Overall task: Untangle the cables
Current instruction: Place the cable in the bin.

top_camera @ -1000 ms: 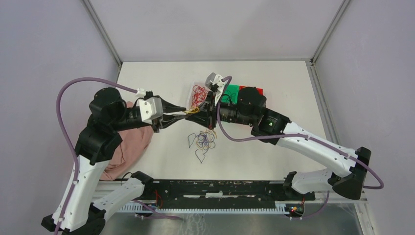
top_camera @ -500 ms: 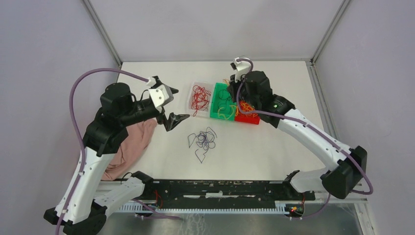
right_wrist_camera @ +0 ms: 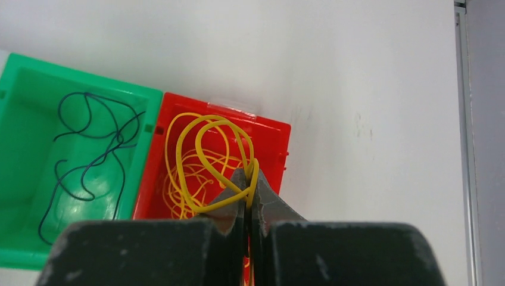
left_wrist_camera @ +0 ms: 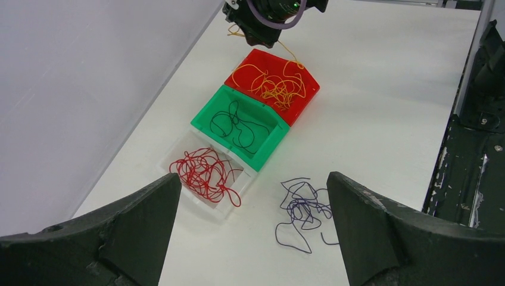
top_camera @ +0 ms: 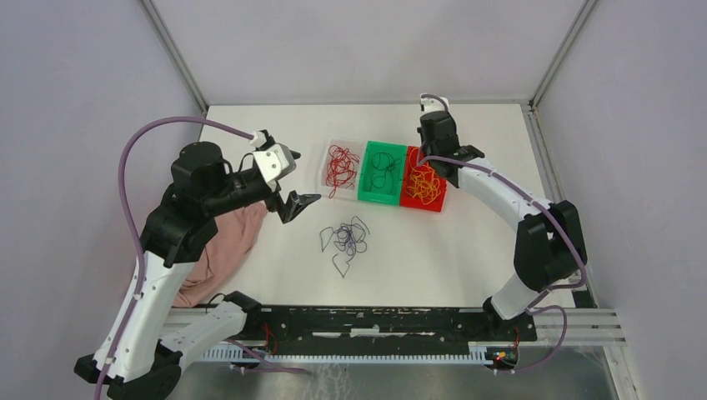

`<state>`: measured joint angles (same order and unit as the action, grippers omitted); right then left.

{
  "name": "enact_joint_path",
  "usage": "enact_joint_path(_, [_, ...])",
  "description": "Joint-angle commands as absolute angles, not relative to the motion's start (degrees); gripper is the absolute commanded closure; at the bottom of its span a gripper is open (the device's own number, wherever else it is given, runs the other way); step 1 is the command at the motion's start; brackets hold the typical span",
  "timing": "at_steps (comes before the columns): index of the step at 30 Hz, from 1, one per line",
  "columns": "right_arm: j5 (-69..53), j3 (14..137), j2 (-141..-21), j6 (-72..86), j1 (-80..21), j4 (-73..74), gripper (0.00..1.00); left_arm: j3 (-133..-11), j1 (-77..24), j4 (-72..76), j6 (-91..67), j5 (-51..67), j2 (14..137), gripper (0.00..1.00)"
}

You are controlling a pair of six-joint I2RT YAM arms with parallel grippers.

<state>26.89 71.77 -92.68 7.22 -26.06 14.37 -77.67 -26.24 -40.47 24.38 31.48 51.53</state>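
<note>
The cables lie sorted by colour. A red tangle (top_camera: 340,164) fills a clear tray (left_wrist_camera: 229,205), a dark strand (left_wrist_camera: 237,124) lies in the green bin (top_camera: 369,193), and yellow ones (top_camera: 423,182) are heaped in the red bin (left_wrist_camera: 306,98). A blue-purple tangle (top_camera: 346,240) lies loose on the table. My right gripper (right_wrist_camera: 251,179) hovers over the red bin (right_wrist_camera: 271,134), shut on a looping yellow cable (right_wrist_camera: 202,134). My left gripper (top_camera: 296,204) hangs open and empty to the left of the blue-purple tangle (left_wrist_camera: 304,208).
A pink cloth (top_camera: 225,242) lies under the left arm at the table's left edge. The green bin (right_wrist_camera: 18,119) sits directly left of the red one. A black rail (top_camera: 375,321) runs along the near edge. Grey walls close the left, back and right.
My right arm has swung from the table's middle to the back right, carrying the yellow cable over the red bin. My left gripper has opened and moved slightly toward the back.
</note>
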Motion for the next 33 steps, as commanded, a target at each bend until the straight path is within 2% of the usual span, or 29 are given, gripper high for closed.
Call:
enact_joint_path(1, [28.1, 75.8, -94.6, 6.7, -24.7, 8.5, 1.0, -78.3, -26.4, -39.8, 26.6, 30.6, 50.4, 0.01])
enact_joint_path(14, [25.4, 85.6, -99.9, 6.7, -22.7, 9.9, 1.0, -78.6, -26.4, -39.8, 27.1, 30.9, 50.6, 0.01])
enact_joint_path(21, [23.5, 78.8, -103.2, 10.1, -22.7, 8.2, 1.0, -78.6, -26.4, -40.3, 27.5, 31.4, 50.4, 0.01])
enact_joint_path(33, [22.7, 78.3, -109.0, 17.1, -22.6, 16.4, 0.98, -78.5, -26.4, -40.3, 27.9, 31.5, 50.4, 0.01])
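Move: My right hand holds the yellow cable pinched about 15 cm above the middle of the red bin, practically level with it forward and back, with the middle perhaps 1 cm to my left. The green bin is some 12 cm to the left and 4 cm farther out, the clear bin about 24 cm left and 6 cm farther out. From my left hand the red bin lies roughly 27 cm ahead, 27 cm to the right and 36 cm below. Keeping the yellow cable pinched in my shut right fingers, I first swing it forward nearly 6 cm while lifting about 4 cm. Then I plunge some 13 cm down from that crest into the red bin's mouth, easing back about 3 cm as the wrist tips fingers-down by nearly 20 degrees. ##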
